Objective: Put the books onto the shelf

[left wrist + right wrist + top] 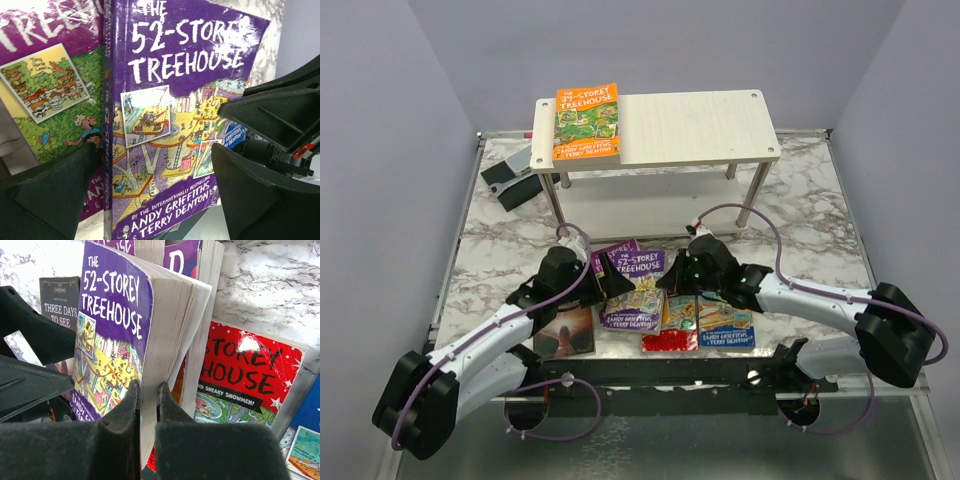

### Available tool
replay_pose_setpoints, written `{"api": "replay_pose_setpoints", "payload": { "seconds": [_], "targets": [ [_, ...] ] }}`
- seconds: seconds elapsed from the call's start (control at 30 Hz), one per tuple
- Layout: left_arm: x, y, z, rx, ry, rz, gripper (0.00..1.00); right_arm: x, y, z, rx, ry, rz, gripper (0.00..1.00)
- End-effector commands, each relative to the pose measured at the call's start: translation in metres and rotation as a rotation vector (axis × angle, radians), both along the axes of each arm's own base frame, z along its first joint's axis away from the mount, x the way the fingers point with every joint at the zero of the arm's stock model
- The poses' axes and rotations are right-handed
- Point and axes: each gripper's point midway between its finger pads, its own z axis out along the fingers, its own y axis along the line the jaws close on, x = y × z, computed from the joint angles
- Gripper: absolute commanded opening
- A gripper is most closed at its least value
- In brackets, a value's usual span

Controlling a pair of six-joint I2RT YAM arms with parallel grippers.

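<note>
The purple "52-Storey Treehouse" book (635,287) stands tilted up on edge at the table's near middle. My right gripper (148,395) is shut on its page edge, one finger on the cover and one among the pages (112,330). My left gripper (155,185) is open, its fingers (50,195) on either side of the same book (175,125), spine towards the left finger. An orange book (587,122) lies on the left of the shelf (700,125) top board. A second purple book (50,85), a red one (240,375), a blue one (725,325) and a dark one (565,332) lie below.
A flat grey-black device (515,180) lies left of the shelf's legs. The shelf's lower board (650,205) shows beneath the top. A black rail (650,370) runs along the table's near edge between the arm bases. Grey walls close in the sides.
</note>
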Motion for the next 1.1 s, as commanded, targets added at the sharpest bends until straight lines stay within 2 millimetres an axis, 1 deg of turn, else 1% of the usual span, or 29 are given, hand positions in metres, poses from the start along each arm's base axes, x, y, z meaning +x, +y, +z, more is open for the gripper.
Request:
{"api": "replay_pose_setpoints", "payload": {
  "seconds": [0.0, 0.2, 0.3, 0.37, 0.43, 0.57, 0.8, 0.93, 1.0, 1.07],
  "targets": [
    [-0.01, -0.005, -0.012, -0.015, 0.025, -0.055, 0.99, -0.026, -0.069, -0.075, -0.298, 0.139, -0.069, 0.01],
    [-0.013, -0.01, -0.017, -0.032, 0.041, -0.087, 0.99, -0.032, -0.083, -0.087, -0.318, 0.169, -0.101, 0.01],
    [-0.015, -0.014, -0.018, -0.052, 0.05, -0.104, 0.99, -0.035, -0.086, -0.091, -0.314, 0.176, -0.106, 0.0],
    [-0.015, -0.018, -0.016, -0.077, 0.049, -0.117, 0.97, -0.036, -0.086, -0.094, -0.315, 0.184, -0.105, 0.01],
    [-0.016, -0.021, -0.015, -0.097, 0.052, -0.127, 0.89, -0.036, -0.086, -0.095, -0.317, 0.188, -0.105, 0.01],
    [-0.016, -0.024, -0.015, -0.112, 0.061, -0.138, 0.68, -0.037, -0.085, -0.097, -0.31, 0.191, -0.106, 0.01],
    [-0.015, -0.027, -0.013, -0.126, 0.063, -0.147, 0.38, -0.04, -0.085, -0.101, -0.3, 0.202, -0.104, 0.01],
    [-0.012, -0.029, -0.007, -0.134, 0.049, -0.151, 0.18, -0.041, -0.082, -0.101, -0.285, 0.207, -0.093, 0.01],
    [-0.01, -0.03, -0.001, -0.14, 0.032, -0.153, 0.14, -0.042, -0.08, -0.1, -0.272, 0.206, -0.087, 0.01],
    [-0.007, -0.032, 0.006, -0.147, 0.015, -0.157, 0.06, -0.043, -0.079, -0.098, -0.263, 0.205, -0.082, 0.01]
  ]
}}
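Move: The 52-Storey Treehouse book is already held by its page edge in the right hand. Its middle lies about 5 cm left and 1 cm back of that hand, and some 4 cm right and 2 cm back of the open left hand, 1 cm lower. A purple book lies roughly 6 cm straight below the left hand. The red book is 3 cm right, 7 cm back and 7 cm below the right hand; the dark Three Days book is 14 cm left, 8 cm back and 7 cm below the left. Rightward by about 2.5 cm and slightly forward, the left hand moves in on the 52-Storey book's spine, rolling a little. Its wide-open fingers shut halfway through and pinch the spine side. Meanwhile the right hand keeps its pinch on the page edge, sinking some 2 cm and drifting to its right while turning slightly. ##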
